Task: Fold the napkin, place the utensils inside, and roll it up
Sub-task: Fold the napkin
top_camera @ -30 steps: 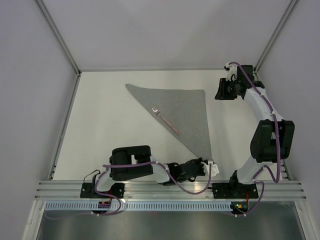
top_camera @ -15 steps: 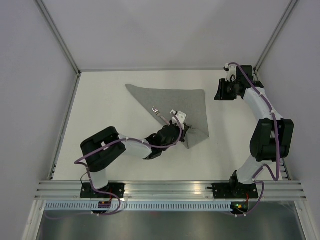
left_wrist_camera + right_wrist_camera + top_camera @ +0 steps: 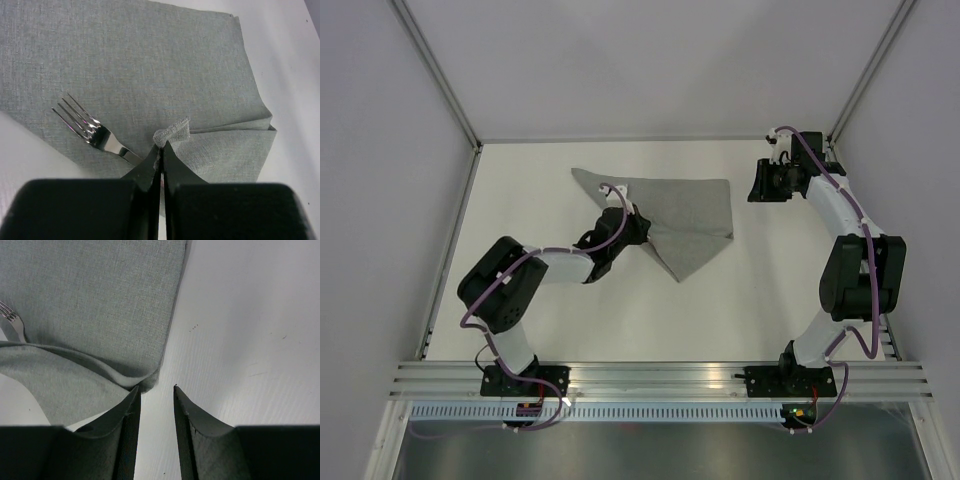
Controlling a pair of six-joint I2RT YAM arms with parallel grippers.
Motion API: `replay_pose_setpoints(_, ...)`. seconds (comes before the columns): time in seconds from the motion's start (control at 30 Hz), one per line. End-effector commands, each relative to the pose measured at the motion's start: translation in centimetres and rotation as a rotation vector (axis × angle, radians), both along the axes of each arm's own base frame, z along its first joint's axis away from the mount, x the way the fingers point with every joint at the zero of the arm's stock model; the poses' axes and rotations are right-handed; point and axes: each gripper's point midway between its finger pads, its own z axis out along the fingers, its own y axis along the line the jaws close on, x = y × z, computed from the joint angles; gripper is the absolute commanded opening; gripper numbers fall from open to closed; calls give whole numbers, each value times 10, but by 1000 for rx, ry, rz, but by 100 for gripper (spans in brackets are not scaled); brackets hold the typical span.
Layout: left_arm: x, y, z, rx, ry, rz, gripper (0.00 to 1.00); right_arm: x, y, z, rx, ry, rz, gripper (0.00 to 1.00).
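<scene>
The grey napkin (image 3: 692,205) lies at the back middle of the table, its near corner pulled up and over itself into a loose flap. My left gripper (image 3: 640,224) is shut on that corner. In the left wrist view a small tab of napkin (image 3: 172,132) sticks out past the left gripper (image 3: 161,146). A fork (image 3: 95,132) lies on the cloth just left of the tips, its handle running under the fingers. The top view hides it behind the arm. My right gripper (image 3: 753,183) hovers open beside the napkin's far right corner (image 3: 150,382), with nothing between its jaws (image 3: 156,386).
The white table (image 3: 533,318) is boxed in by grey walls on the left, back and right. An aluminium rail (image 3: 660,375) with both arm bases runs along the near edge. My left arm stretches across the table's left middle.
My left gripper has carried the napkin's near corner from the table's front edge up and left, folding the cloth over the fork's handle. The right arm has stayed in place.
</scene>
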Motion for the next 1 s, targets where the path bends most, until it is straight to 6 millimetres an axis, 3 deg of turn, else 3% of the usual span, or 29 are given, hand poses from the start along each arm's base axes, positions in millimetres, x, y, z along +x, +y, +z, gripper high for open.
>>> replay_pose_setpoints(0.0, 15, -1, 19, -117, 41, -12, 2, 3, 4, 5, 14, -6, 1, 38)
replay_pose_setpoints(0.2, 32, 19, 10, -170, 87, 20, 2, 3, 4, 5, 3, -13, 23, 38)
replay_pose_setpoints(0.6, 52, 28, -2, -214, 142, 20, 2, 3, 4, 4, 0, -11, 28, 38)
replay_pose_setpoints(0.97, 57, 39, -13, -220, 170, 46, 3, 3, 4, 2, 0, -5, 31, 38)
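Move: The left hand holds the napkin's near corner about 7 cm above the table. The fork's tines, which the corner is carried over, lie roughly 6 cm ahead of the hand and 6 cm to its left; the napkin's far-left corner is some 21 cm ahead and 21 cm left, its far-right corner about 17 cm ahead and 22 cm right. From the right hand the tines lie about 33 cm left, 2 cm ahead and 12 cm below. Forward and to its left in about equal parts, some 6 cm in all and slowing, the left hand draws the pinched near corner of the napkin across above the fork towards the tines, sinking about 2 cm, mostly after the first part of the way. The wrist tips down some 10 degrees and rolls about as much, left side lowering; the fingers stay shut on the cloth. ##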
